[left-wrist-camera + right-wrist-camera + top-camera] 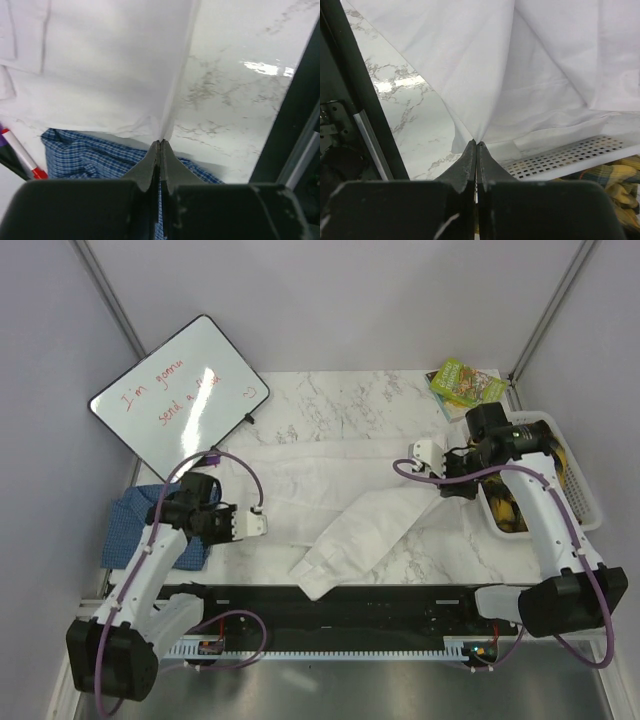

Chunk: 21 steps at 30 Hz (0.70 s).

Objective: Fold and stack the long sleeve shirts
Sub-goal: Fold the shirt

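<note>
The white long sleeve shirt [320, 472] lies spread across the marble table, one sleeve [365, 528] folded diagonally toward the near edge. My left gripper [262, 523] is shut on the shirt's left edge [170, 100], pinching a thin fold at its tips [161, 142]. My right gripper [420, 454] is shut on the shirt's right edge, and the cloth [530, 75] hangs down from its tips [476, 143]. The blue checked shirt [125, 525] lies crumpled at the table's left edge under the left arm and shows beneath the jaws [90, 155].
A whiteboard [180, 395] with red writing leans at the back left, and a red-capped marker [20, 155] lies near the blue shirt. A green book [465, 382] sits at the back right. A white perforated basket [580, 490] holding yellow plaid cloth [620, 185] stands at the right.
</note>
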Motion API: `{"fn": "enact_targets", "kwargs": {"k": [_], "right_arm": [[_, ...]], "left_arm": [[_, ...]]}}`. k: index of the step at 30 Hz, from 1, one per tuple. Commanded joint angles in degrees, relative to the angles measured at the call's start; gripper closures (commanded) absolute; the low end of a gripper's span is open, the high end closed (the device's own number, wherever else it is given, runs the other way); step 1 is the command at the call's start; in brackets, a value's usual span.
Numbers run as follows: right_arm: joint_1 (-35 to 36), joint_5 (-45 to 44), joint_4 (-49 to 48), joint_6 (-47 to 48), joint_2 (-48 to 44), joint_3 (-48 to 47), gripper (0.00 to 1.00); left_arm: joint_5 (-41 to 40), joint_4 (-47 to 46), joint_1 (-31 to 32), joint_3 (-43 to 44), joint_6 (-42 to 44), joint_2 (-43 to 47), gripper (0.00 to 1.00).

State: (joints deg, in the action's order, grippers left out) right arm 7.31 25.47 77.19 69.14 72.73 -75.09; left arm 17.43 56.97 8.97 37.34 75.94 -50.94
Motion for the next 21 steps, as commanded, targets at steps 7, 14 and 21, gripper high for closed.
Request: {"fn": "enact_targets", "kwargs": {"k": [7,14,21], "right_arm": [[-0.7,0.0,-2.2,1.6,7.8,-11.4,1.0],[-0.7,-0.2,-6.3,1.3,13.0,-15.4,1.0],[-0.7,-1.0,-9.9,0.7,15.9,-17.0,1.0]], "left_arm": [[3.3,-13.4,-3.2,10.9,-1.8,-15.2,0.98],[2.6,-17.8,-4.1,12.6,-1.9,-20.6,0.98],[1.8,-21.6,-5.5,12.1,-2.6,-23.0,0.98]]}}
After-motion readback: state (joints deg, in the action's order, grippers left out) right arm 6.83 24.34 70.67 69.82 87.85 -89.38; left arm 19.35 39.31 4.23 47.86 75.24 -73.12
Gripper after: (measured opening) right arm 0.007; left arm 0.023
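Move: Both hands hold the shirt's near part. Its far-left corner, where the fold is headed, lies about 25 cm straight ahead of the left hand and some 7 cm below. The blue shirt is about 21 cm to that hand's left and 4 cm farther out; the markers are 10 cm left and 22 cm ahead. From the right hand, the shirt's far-right corner lies roughly 22 cm ahead, 2 cm right and 18 cm lower; the basket is some 27 cm right and 12 cm ahead. Both grippers stay shut on the shirt's raised near part and carry it forward over the cloth towards the far edge, the left about 11 cm, the right some 10 cm and held clearly higher. Each rises a centimetre or two, then levels off, slowing as it goes. ##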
